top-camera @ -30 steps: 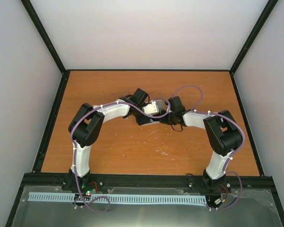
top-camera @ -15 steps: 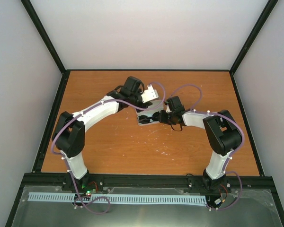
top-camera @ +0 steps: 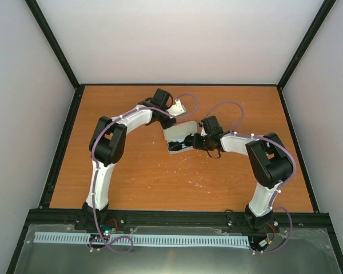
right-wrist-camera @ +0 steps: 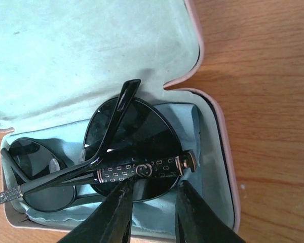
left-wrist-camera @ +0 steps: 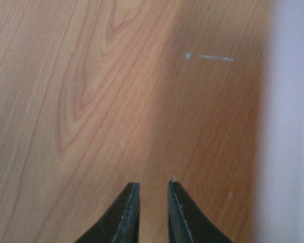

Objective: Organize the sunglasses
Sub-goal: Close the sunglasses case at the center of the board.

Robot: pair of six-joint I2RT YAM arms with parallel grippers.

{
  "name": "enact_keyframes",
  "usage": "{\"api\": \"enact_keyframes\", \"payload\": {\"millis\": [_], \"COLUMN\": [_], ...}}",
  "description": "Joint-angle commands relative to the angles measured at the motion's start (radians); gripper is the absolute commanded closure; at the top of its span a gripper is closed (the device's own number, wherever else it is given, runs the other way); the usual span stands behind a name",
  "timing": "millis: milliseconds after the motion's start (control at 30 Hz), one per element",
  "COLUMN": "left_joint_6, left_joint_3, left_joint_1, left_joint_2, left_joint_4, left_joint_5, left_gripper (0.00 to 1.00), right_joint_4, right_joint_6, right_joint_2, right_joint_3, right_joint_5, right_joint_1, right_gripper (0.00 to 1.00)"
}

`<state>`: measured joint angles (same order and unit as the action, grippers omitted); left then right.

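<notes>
The sunglasses, black-framed with dark lenses, lie in the open pink case on a pale blue cloth. One slim arm is folded across the lens and the other sticks up. My right gripper straddles the lower rim of the right lens near the hinge, shut on it with a narrow gap. From above, the case sits mid-table with the right gripper at its right edge. My left gripper hangs over bare wood behind the case, its fingers slightly apart with nothing between them.
The case's lid, lined in pale green, lies open toward the back. A purple cable hangs close to the right of the left gripper. Black frame rails border the wooden table. Purple cables loop above both arms.
My left gripper has drawn back from above the case toward the rear of the table and its fingers have narrowed. The lid now lies open. The right gripper has stayed at the case.
</notes>
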<state>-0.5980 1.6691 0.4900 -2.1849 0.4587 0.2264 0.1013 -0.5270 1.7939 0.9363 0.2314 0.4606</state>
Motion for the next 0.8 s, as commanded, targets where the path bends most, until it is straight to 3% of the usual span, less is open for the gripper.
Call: {"api": "enact_keyframes", "payload": {"millis": [0,267,533,767], "left_joint_6": [-0.044,-0.003,0.092,0.106], "left_joint_3": [0.111,0.106,0.044,0.048], "left_joint_1": [0.010,0.008,0.009,0.009], "left_joint_2": [-0.066,-0.063,0.013,0.001], "left_joint_4": [0.096,0.190,0.174,0.188], "left_joint_5": [0.003,0.131,0.287,0.313], "left_gripper": [0.81,0.83,0.82,0.82], "right_joint_4": [0.043,0.070,0.089,0.118], "right_joint_6": [0.025,0.052,0.072,0.086], "right_joint_2": [-0.022,0.006,0.006,-0.079], "right_joint_3": [0.018,0.052,0.066,0.076], "right_joint_5": [-0.027,-0.044,-0.054,-0.065], "right_joint_1": [0.008,0.007,0.007,0.006], "right_gripper": [0.74,0.73,0.73,0.70]}}
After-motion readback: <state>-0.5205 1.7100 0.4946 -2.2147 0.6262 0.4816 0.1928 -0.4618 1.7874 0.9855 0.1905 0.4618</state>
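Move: The open lid of the sunglasses case has its middle about 6 cm to the left hand's right and 3 cm back, roughly at fingertip height. The tray with the folded sunglasses lies beyond it, some 9 cm back, 6 cm to the right and 3 cm lower. The right fingertips are at the tray's right part; from them the lid's middle is about 6 cm ahead, 4 cm left and slightly above. Bring the nearly shut left gripper about 5 cm back towards the base with a drift of some 2 cm right, dipping a couple of centimetres first and rising again late, against the outer side of the lid near its left end. Tip its fingers some 15 degrees towards straight down as it draws back. Keep the right gripper nearly still at the tray's right part. ##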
